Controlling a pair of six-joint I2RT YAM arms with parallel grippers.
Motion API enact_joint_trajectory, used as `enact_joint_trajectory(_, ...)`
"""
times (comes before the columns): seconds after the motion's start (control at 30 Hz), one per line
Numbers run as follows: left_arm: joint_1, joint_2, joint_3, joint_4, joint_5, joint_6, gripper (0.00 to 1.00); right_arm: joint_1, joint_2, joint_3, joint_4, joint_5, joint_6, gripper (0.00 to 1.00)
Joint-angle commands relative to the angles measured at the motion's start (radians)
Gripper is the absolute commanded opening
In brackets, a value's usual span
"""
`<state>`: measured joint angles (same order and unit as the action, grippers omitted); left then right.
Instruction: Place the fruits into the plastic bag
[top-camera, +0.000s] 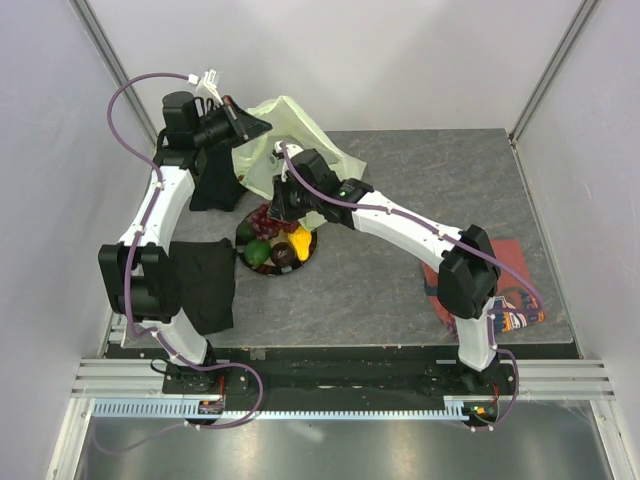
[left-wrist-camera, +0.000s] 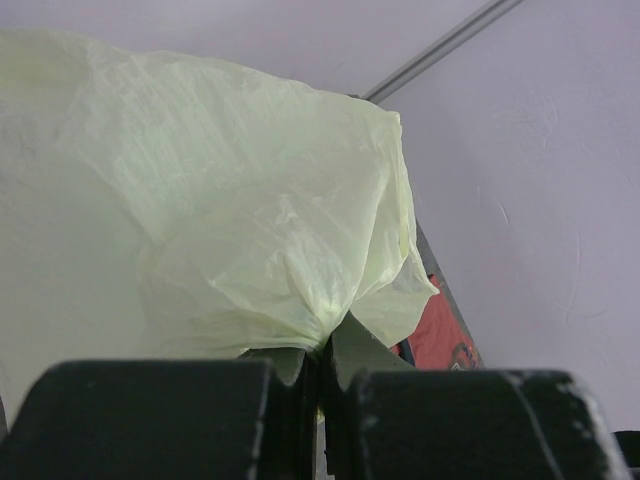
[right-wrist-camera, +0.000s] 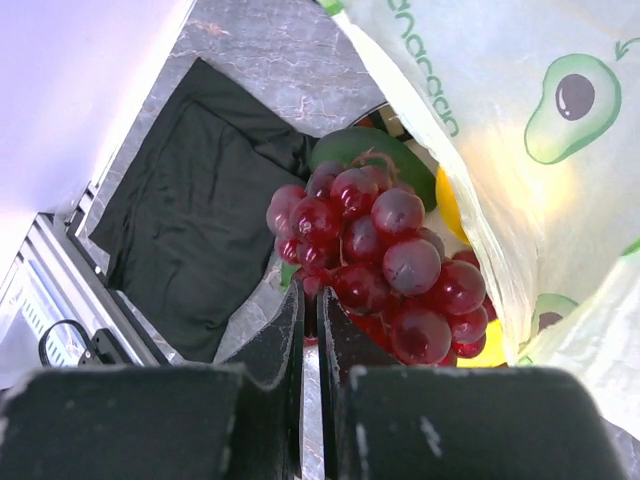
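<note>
My left gripper (top-camera: 247, 124) is raised at the back left and shut on a bunched edge of the pale green plastic bag (top-camera: 292, 128), holding it up. In the left wrist view the bag (left-wrist-camera: 250, 220) fills the frame above the pinched jaws of that gripper (left-wrist-camera: 325, 348). My right gripper (top-camera: 276, 207) hangs over the dark plate (top-camera: 247, 268), shut on the dark red-purple grape bunch (right-wrist-camera: 385, 265) at its far side (right-wrist-camera: 311, 303), beside the bag's printed wall (right-wrist-camera: 500, 120). A green fruit (top-camera: 258, 252), a yellow lemon (top-camera: 301, 240) and a dark brown fruit (top-camera: 283, 256) lie on the plate.
One black cloth (top-camera: 205, 285) lies left of the plate and another (top-camera: 215, 182) under the left arm. A red printed shirt (top-camera: 505, 290) lies at the right by the right arm's base. White walls enclose the grey table (top-camera: 400, 290).
</note>
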<state>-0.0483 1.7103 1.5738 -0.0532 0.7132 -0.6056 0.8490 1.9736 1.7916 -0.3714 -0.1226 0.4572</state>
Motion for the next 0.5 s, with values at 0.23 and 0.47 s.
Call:
enact_joint_trajectory(0.23, -0.001, 0.014, 0.051, 0.012, 0.022, 0.01, 0.02, 0.031, -0.136, -0.018, 0.184, -0.169, 0.006, 0.0)
enact_joint_trajectory(0.47, 0.001, 0.002, 0.046, 0.01, 0.026, 0.012, 0.02, 0.013, -0.17, 0.003, 0.239, -0.178, 0.044, 0.0)
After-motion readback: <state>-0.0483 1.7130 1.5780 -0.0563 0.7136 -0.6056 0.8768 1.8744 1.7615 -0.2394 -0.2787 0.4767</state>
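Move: The plastic bag's mouth, where the grapes held by the right hand are to go, lies roughly 9 cm ahead of that hand, 2 cm to its left and about level with it. The fruit bowl is some 13 cm below the right hand and 3 cm back; in it the yellow fruit sits about 4 cm back and 6 cm right of the hand, the green avocado 6 cm back and 4 cm left. From the left hand the mouth lies about 7 cm back and 10 cm down. Rising about 7 cm, and drawing back some 4 cm and a little left, the right hand carries the grapes it already pinches higher over the bowl and away from the bag's mouth, slowly at first, then faster. Its downward-pointing fingers level off by some 10 degrees while the hand swings slightly counter-clockwise. The left hand stays put and keeps its pinch on the bag's rim. ##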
